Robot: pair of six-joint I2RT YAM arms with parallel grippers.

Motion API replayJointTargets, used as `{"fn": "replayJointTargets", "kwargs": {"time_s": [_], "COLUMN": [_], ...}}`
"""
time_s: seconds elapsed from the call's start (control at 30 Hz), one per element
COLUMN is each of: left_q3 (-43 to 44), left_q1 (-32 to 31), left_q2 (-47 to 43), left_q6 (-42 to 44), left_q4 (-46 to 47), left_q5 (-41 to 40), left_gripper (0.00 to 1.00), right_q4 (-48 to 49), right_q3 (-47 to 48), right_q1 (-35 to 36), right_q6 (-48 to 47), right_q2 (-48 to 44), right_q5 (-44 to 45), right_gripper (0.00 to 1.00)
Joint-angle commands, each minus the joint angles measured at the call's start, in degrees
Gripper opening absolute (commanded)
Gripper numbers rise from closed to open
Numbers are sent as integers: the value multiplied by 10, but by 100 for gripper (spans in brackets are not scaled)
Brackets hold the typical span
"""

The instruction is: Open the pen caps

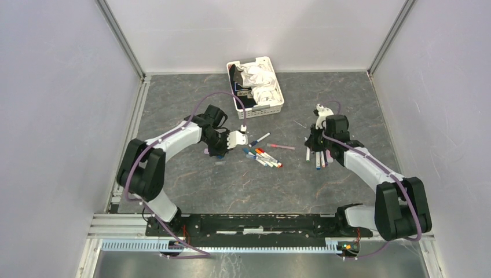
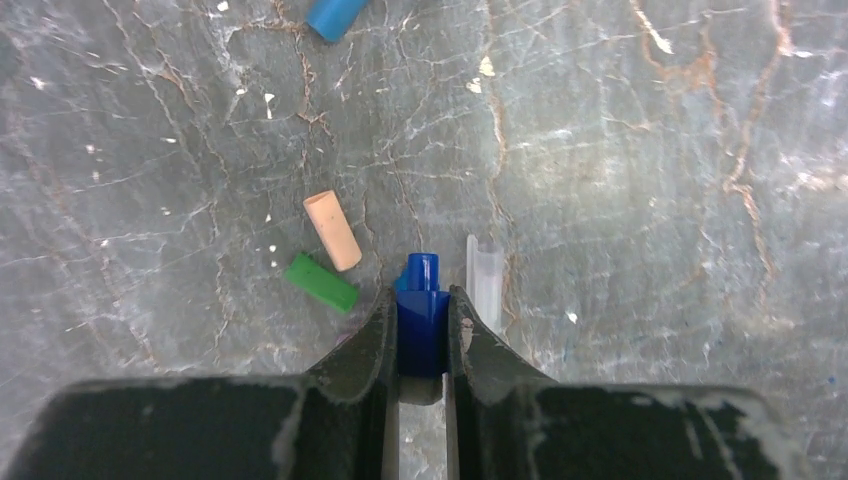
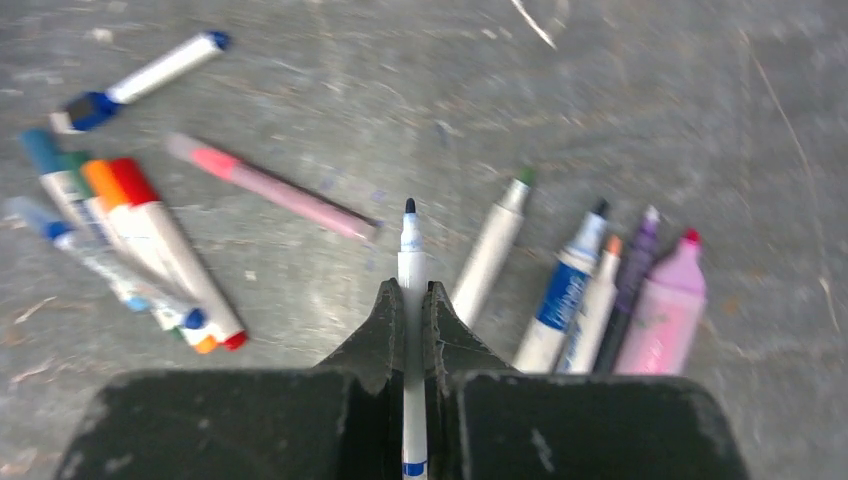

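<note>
My left gripper [image 2: 422,295] is shut on a dark blue pen cap [image 2: 422,325], low over the table at centre left [image 1: 219,152]. Loose pen caps lie just ahead of it: a peach one [image 2: 332,230], a green one [image 2: 320,282] and a clear one [image 2: 485,272]. My right gripper [image 3: 411,287] is shut on a thin white pen [image 3: 411,240] whose dark bare tip points forward. Uncapped pens [image 3: 565,285] lie in a row to its right. Capped pens [image 3: 135,235] lie bunched to its left, with a pink pen [image 3: 275,192] apart from them.
A white slotted basket [image 1: 272,109] holding white crumpled items stands at the back centre. Another blue cap [image 2: 335,14] lies further ahead of the left gripper. A blue-capped pen [image 3: 140,80] lies apart at the far left of the right wrist view. Walls enclose the table on three sides.
</note>
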Motion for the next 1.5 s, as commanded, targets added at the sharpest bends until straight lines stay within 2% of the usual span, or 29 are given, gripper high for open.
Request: {"fn": "replayJointTargets", "kwargs": {"time_s": [0.0,0.07,0.17,0.23,0.3,0.33,0.37,0.6,0.87,0.9,0.97,1.13,1.27,1.47], "left_q3": [7,12,17,19,27,33,38,103,186,193,206,239,256,268], "left_q1": [-2,-2,-2,-2,-1,-1,-1,0,2,2,4,8,13,36], "left_q2": [32,39,38,32,25,21,15,-14,-50,-53,-57,-53,-54,-75], "left_q6": [-67,-73,-79,-83,-89,-91,-95,-132,-199,-205,-211,-230,-246,-255], "left_q4": [61,61,61,60,54,48,40,-2,-23,-22,-28,-52,-53,-51], "left_q5": [-21,-26,-27,-27,-24,-22,-20,-25,-52,-57,-62,-69,-87,-73], "left_gripper": [12,17,36,44,49,67,71,75,81,94,100,100,100,100], "right_q4": [30,33,49,56,60,60,61,77,79,79,77,77,79,69], "right_q3": [-30,-39,-57,-62,-60,-58,-57,-51,-38,-37,-34,-30,3,110], "right_q1": [-9,-13,-22,-24,-24,-24,-24,-21,-10,-8,-7,3,47,112], "right_q6": [35,37,39,38,38,38,39,55,58,57,57,53,19,-97], "right_q2": [-19,-15,-13,-7,2,6,8,18,41,43,44,23,24,107], "right_q5": [127,155,170,173,171,170,168,154,150,149,149,159,160,42], "right_gripper": [0,0,0,0,0,2,4,13,29,31,32,32,35,41]}}
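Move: The blue cap, still held in the left fingers, is bound for the tabletop about 3 cm below and 1 cm ahead. By that spot, the peach cap lies some 3 cm ahead and 2 cm left of the hand, the green cap 3 ahead and 4 left, and the clear cap 4 back and 4 left. The open pen's place in the row is about 5 cm right, 1 back and 6 below the right hand. Beside it, at that height, lie the green-tipped pen (1 back, 4 right) and the blue-labelled pen (3 back, 8 right). The blue cap is lowered about 2 cm beside the other loose caps and let go as the left fingers open wide; that hand then rises well clear, forward towards the basket, turning counter-clockwise. The open pen goes some 5 cm right and down into the row, the right wrist turning about 15 degrees clockwise; the fingers part partway to free the pen, then the hand lifts off leftward. ##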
